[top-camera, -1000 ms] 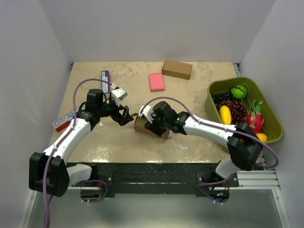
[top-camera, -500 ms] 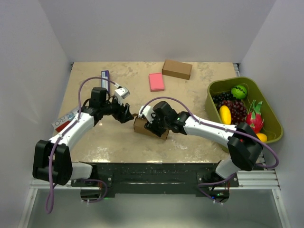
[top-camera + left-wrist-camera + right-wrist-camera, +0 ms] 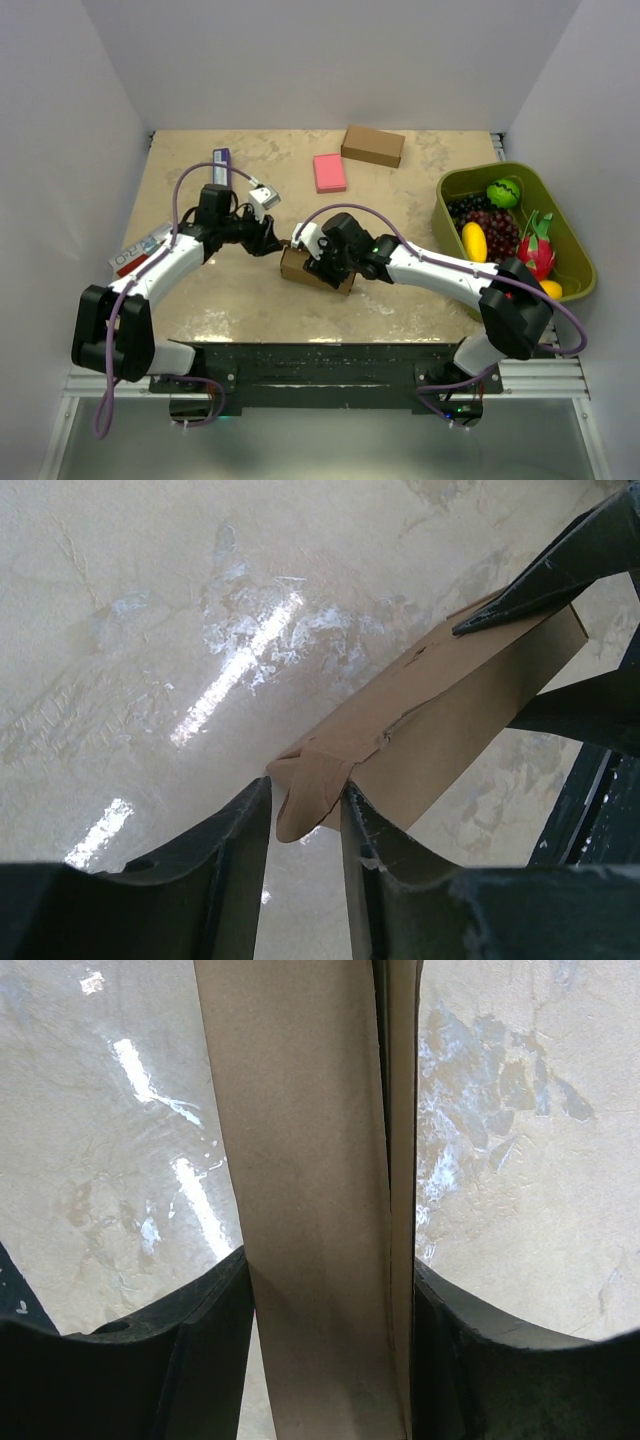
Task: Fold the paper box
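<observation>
The paper box (image 3: 300,268), a plain brown carton, lies near the table's middle. My right gripper (image 3: 325,258) is shut on it. In the right wrist view the box (image 3: 300,1110) fills the gap between the two fingers, and my right gripper (image 3: 330,1260) presses on both of its sides. My left gripper (image 3: 272,240) is at the box's left end. In the left wrist view the box (image 3: 450,710) runs away to the upper right. Its curled end flap (image 3: 320,770) sits between the fingertips of my left gripper (image 3: 305,785), which is narrowly open, with table showing in the gap.
A pink block (image 3: 329,172) and a ready-made brown box (image 3: 373,146) lie at the back. A green bin (image 3: 452,182) of toy fruit stands at the right. A purple packet (image 3: 222,160) and a white-red packet (image 3: 135,255) lie at the left.
My left gripper has moved right, up to the box's left end flap. The right gripper and the box have not moved.
</observation>
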You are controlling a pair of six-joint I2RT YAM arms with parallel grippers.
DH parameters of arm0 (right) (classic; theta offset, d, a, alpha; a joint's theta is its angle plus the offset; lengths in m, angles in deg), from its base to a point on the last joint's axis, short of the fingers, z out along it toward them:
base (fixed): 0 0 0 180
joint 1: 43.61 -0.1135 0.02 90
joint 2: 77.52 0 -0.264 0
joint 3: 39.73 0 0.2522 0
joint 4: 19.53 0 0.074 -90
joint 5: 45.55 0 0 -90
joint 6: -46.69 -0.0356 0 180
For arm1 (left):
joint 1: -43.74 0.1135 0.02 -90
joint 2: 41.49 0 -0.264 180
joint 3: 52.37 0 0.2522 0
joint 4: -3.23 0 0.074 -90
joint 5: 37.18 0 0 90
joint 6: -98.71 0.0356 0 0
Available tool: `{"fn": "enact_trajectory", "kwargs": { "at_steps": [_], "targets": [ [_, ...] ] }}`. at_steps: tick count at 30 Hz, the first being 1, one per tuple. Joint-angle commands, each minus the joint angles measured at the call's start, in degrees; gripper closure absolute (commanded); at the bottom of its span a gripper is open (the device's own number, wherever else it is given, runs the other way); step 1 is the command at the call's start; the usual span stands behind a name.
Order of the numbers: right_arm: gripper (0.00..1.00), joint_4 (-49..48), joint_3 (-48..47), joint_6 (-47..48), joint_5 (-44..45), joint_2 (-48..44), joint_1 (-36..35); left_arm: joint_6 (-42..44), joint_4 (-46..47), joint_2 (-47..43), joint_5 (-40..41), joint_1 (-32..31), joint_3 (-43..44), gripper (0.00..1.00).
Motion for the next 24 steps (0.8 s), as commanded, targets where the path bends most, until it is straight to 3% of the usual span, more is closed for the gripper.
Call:
{"fn": "enact_trajectory", "kwargs": {
  "at_steps": [1,9,15,24],
  "targets": [
    [0.45,0.3,-1.8,-0.3,-2.0,-0.6,0.0,-0.2,1.6,0.2,-1.0,-0.9,2.3,0.73],
    [0.45,0.4,-2.0,-0.4,-0.7,0.4,0.0,-1.0,1.3,0.6,-0.4,-1.6,2.5,1.00],
    [0.46,1.0,-2.5,-0.3,2.5,2.0,0.0,-4.5,-0.8,3.6,2.4,-1.7,3.8,1.00],
    [0.47,2.1,-3.4,-0.3,3.6,4.2,0.0,-13.2,0.7,5.5,0.3,-1.8,4.4,1.00]
  ]
}}
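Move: The small end tab of the paper box stands between the left hand's open fingers, some 1 cm ahead and 1 cm to the right, about 1 cm below. The box body's middle is around 5 cm back and 10 cm to the right of the left hand, roughly 4 cm lower; the pink box lies about 19 cm ahead and 14 cm to the right, 8 cm lower. From the right hand, gripping the body, the tab is some 7 cm ahead, 10 cm to the left and 2 cm up. Easing barely half a centimetre to the right, the left hand shuts its part-open fingers and pinches the box's end tab, then takes it forward about 1.5 cm and slightly rightward, its wrist turning some 5 degrees. The right hand keeps its grip across the box body and shifts forward about 1 cm along with it. ##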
